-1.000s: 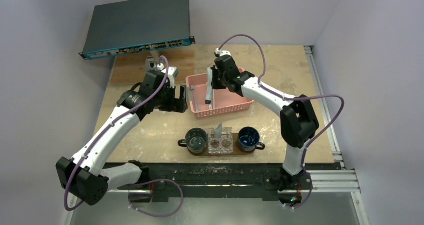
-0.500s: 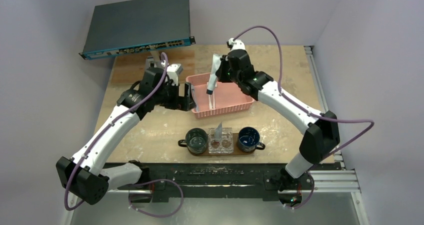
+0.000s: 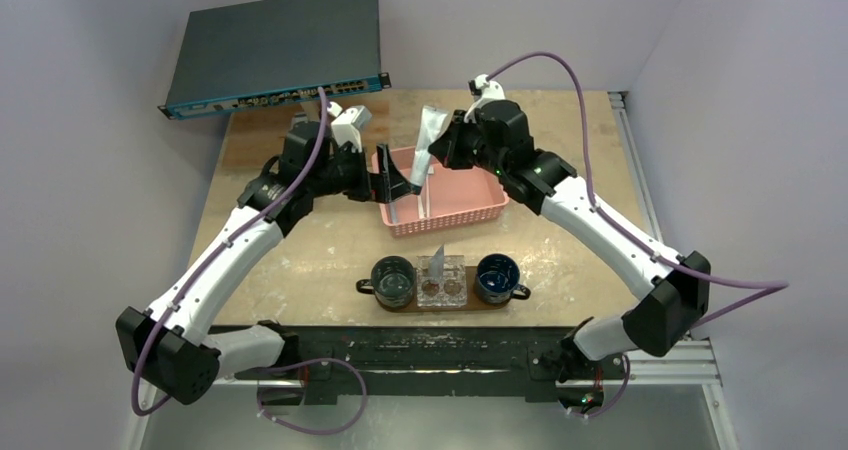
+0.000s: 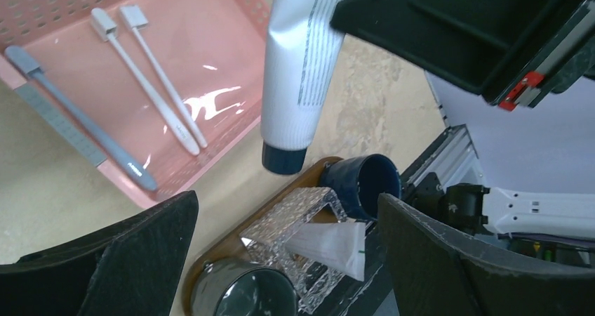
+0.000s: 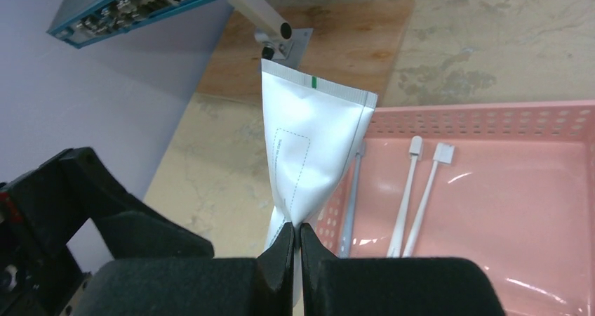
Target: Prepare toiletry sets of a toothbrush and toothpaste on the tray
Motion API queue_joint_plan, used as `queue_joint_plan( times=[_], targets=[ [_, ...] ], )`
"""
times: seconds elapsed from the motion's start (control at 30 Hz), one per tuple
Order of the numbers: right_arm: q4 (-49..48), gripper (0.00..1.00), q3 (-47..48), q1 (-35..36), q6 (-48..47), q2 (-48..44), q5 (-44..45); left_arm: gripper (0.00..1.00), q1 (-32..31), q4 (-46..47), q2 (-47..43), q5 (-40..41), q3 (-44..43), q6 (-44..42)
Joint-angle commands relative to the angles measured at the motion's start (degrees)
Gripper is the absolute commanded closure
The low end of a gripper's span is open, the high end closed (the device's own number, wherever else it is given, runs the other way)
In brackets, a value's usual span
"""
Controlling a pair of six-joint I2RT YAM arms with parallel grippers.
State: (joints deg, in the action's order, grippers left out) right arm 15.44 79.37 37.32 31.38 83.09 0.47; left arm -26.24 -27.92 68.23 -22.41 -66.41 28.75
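Note:
My right gripper (image 5: 295, 232) is shut on a white toothpaste tube (image 5: 312, 147), pinching it near the middle. The tube (image 3: 428, 140) hangs above the left end of the pink basket (image 3: 470, 208), its dark cap (image 4: 284, 158) pointing down. My left gripper (image 3: 392, 175) stands wide open with nothing between its fingers, at the basket's left wall just beside the tube. Two white toothbrushes (image 4: 151, 91) and a grey one (image 4: 77, 123) lie in the basket. Near the front, the brown tray (image 3: 445, 310) carries a clear holder (image 3: 441, 280) with a second tube (image 4: 333, 246) leaning in it.
A dark mug (image 3: 393, 278) and a blue mug (image 3: 497, 277) stand on the tray either side of the holder. A network switch (image 3: 275, 50) sits raised at the back left. A metal rail runs along the table's near and right edges.
My right gripper has lifted the tube out of the basket, up and towards the back. The left gripper has moved towards the basket's left end and opened a little wider.

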Motion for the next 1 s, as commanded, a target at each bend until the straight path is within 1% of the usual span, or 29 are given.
queue_joint_plan(
  times=[0.0,0.13,0.33,0.47,0.6,0.73,0.87,0.9,0.97],
  targets=[
    [-2.68,1.0,-0.4,-0.14,2.45,-3.78,-5.37,0.01,0.38,8.77,0.68,-5.21,0.12,2.78],
    [-2.97,1.0,-0.76,0.06,3.6,-5.25,-8.64,0.02,0.25,10.59,1.67,-7.23,0.6,3.36],
    [-3.13,1.0,-0.63,0.77,5.04,-7.15,-9.87,0.04,-0.65,13.39,2.42,-9.22,1.76,4.24],
    [-3.31,1.0,-0.54,1.41,5.91,-7.57,-10.37,0.1,-2.03,13.95,2.8,-9.53,1.65,4.22],
    [-3.0,1.0,-0.54,1.94,6.15,-8.1,-9.85,0.25,-2.96,14.19,2.43,-9.93,1.76,4.19],
    [-2.87,1.0,-1.13,2.16,6.4,-8.76,-8.71,0.5,-3.67,14.65,1.9,-10.54,2.06,4.23],
    [-2.68,1.0,-1.25,2.45,6.77,-9.2,-8.41,0.68,-3.96,14.82,1.03,-11.22,2.65,4.41],
    [-2.46,1.0,-1.32,2.49,6.72,-9.25,-8.24,0.75,-3.99,14.83,0.69,-11.45,2.93,4.38],
    [-2.13,1.0,-1.47,2.53,6.69,-9.54,-7.96,1.0,-4.05,14.68,-0.08,-11.66,3.35,4.45]
  ],
)
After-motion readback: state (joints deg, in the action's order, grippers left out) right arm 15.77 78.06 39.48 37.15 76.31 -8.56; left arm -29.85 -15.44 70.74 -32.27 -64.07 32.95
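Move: The toothpaste, hanging cap down in the right hand's shut fingers, has its middle some 4 cm ahead of the open left hand, 6 cm to its right and 3 cm above. About 16 cm below the left hand, in the basket, lie the white toothbrushes, 3 cm ahead and 4 cm right, and the grey toothbrush, 3 cm ahead and 3 cm left. From the right hand, the toothpaste's middle is level, about 1 cm left and 1 cm below. Left hand goes about 5 cm right and pinches the toothpaste's cap end; right carries it back and up. ##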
